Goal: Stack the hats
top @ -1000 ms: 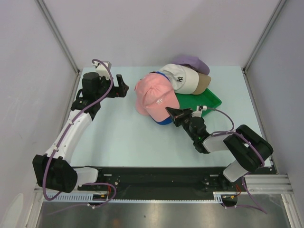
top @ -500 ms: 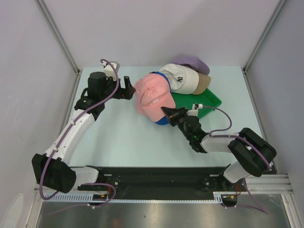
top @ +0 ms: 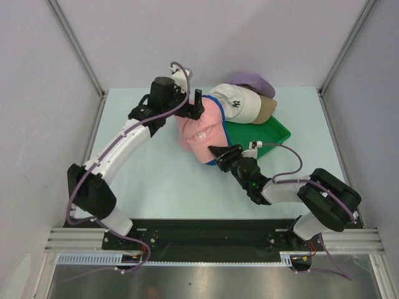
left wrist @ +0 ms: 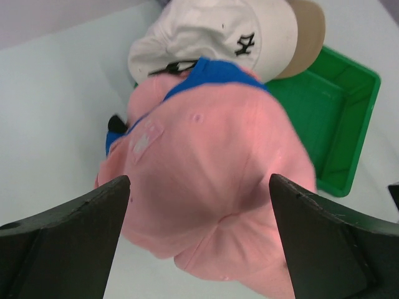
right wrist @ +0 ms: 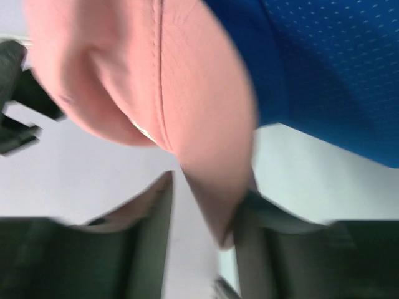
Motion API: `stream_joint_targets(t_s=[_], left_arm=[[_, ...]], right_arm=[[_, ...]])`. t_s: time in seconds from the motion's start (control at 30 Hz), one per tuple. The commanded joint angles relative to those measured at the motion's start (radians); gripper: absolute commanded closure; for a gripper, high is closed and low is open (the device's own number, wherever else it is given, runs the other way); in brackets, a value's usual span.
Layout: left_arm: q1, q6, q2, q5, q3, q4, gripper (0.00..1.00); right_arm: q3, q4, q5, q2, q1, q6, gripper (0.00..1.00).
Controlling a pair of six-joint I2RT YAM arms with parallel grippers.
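A pink hat [top: 202, 128] lies on top of a royal blue hat [left wrist: 212, 78], whose edge shows under it. Behind them a white hat [top: 240, 103] sits on a tan hat [top: 267, 109] and a lavender hat [top: 252, 81]. My left gripper [left wrist: 198, 180] hangs open just over the pink hat's [left wrist: 206, 168] crown, one finger on each side and nothing held. My right gripper [right wrist: 209, 187] is at the near end of the pink brim [right wrist: 199, 124]. Its jaws stand apart, the brim tip loose between them, against the right finger with a gap on the left.
A flat green tray [top: 268, 132] lies right of the pink hat, partly under the white and tan hats. The enclosure's walls and metal posts close in the back and both sides. The right arm's cable [top: 287, 156] loops over the table by the tray.
My left arm has swung right from the table's left side to over the pink hat. My right gripper, shut on the brim before, has parted its jaws and nudged slightly left.
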State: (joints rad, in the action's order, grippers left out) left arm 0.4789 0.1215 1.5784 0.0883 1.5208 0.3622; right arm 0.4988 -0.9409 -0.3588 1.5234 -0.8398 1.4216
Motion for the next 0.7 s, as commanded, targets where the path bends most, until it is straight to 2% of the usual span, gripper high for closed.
stream_joint_targets(t_s=[0.0, 0.03, 0.13, 0.23, 0.33, 0.37, 0.4, 0.47, 0.53, 0.57, 0.6, 0.67], left_arm=[[0.027, -0.028, 0.046, 0.033, 0.021, 0.005, 0.01], [0.032, -0.031, 0.052, 0.027, 0.021, 0.001, 0.01], [0.041, -0.040, 0.083, 0.019, 0.036, 0.001, 0.01], [0.040, -0.043, 0.097, 0.019, 0.038, -0.002, 0.01], [0.043, -0.048, 0.085, 0.008, 0.022, -0.014, 0.01], [0.041, -0.051, 0.080, 0.010, 0.018, -0.023, 0.01], [0.043, -0.052, 0.072, 0.011, 0.012, -0.028, 0.01], [0.043, -0.054, 0.065, 0.018, 0.001, -0.037, 0.01], [0.043, -0.056, 0.058, 0.013, -0.011, -0.042, 0.01], [0.041, -0.057, 0.058, 0.014, -0.013, -0.043, 0.01], [0.041, -0.057, 0.057, 0.013, -0.013, -0.042, 0.01], [0.043, -0.057, 0.046, 0.013, -0.020, -0.046, 0.01]], right_arm=[[-0.034, 0.122, -0.087, -0.093, -0.019, -0.117, 0.47], [-0.036, 0.143, -0.100, -0.118, -0.022, -0.136, 0.39], [-0.048, 0.232, -0.158, -0.225, -0.036, -0.219, 0.31], [-0.071, 0.336, -0.230, -0.348, -0.047, -0.305, 0.28], [-0.075, 0.350, -0.256, -0.454, -0.047, -0.487, 0.24], [-0.063, 0.359, -0.250, -0.471, -0.041, -0.615, 0.23], [-0.030, 0.372, -0.238, -0.491, -0.033, -0.666, 0.20], [0.001, 0.399, -0.130, -0.499, 0.007, -0.745, 0.20], [0.052, 0.409, -0.004, -0.482, 0.106, -0.797, 0.21], [0.078, 0.419, 0.150, -0.464, 0.145, -0.805, 0.21], [0.104, 0.427, 0.220, -0.444, 0.215, -0.834, 0.22], [0.191, 0.444, 0.401, -0.366, 0.269, -0.860, 0.25]])
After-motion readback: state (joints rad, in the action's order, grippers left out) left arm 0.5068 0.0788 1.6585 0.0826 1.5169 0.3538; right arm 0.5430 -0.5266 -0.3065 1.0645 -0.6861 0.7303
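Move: The top pink hat's middle lies about 7 cm back of the open left hand, 2 cm right and 8 cm below. From the right hand, at its brim, that middle is roughly 8 cm ahead and 5 cm left, about level. The white hat is some 19 cm ahead of the right hand, 9 cm right and 5 cm lower; the green bin about 9 cm ahead, 13 cm right, 10 cm lower. Right fingers open wide off the brim, then withdraw right and up about 9 cm; left sinks 4 cm onto crown. ##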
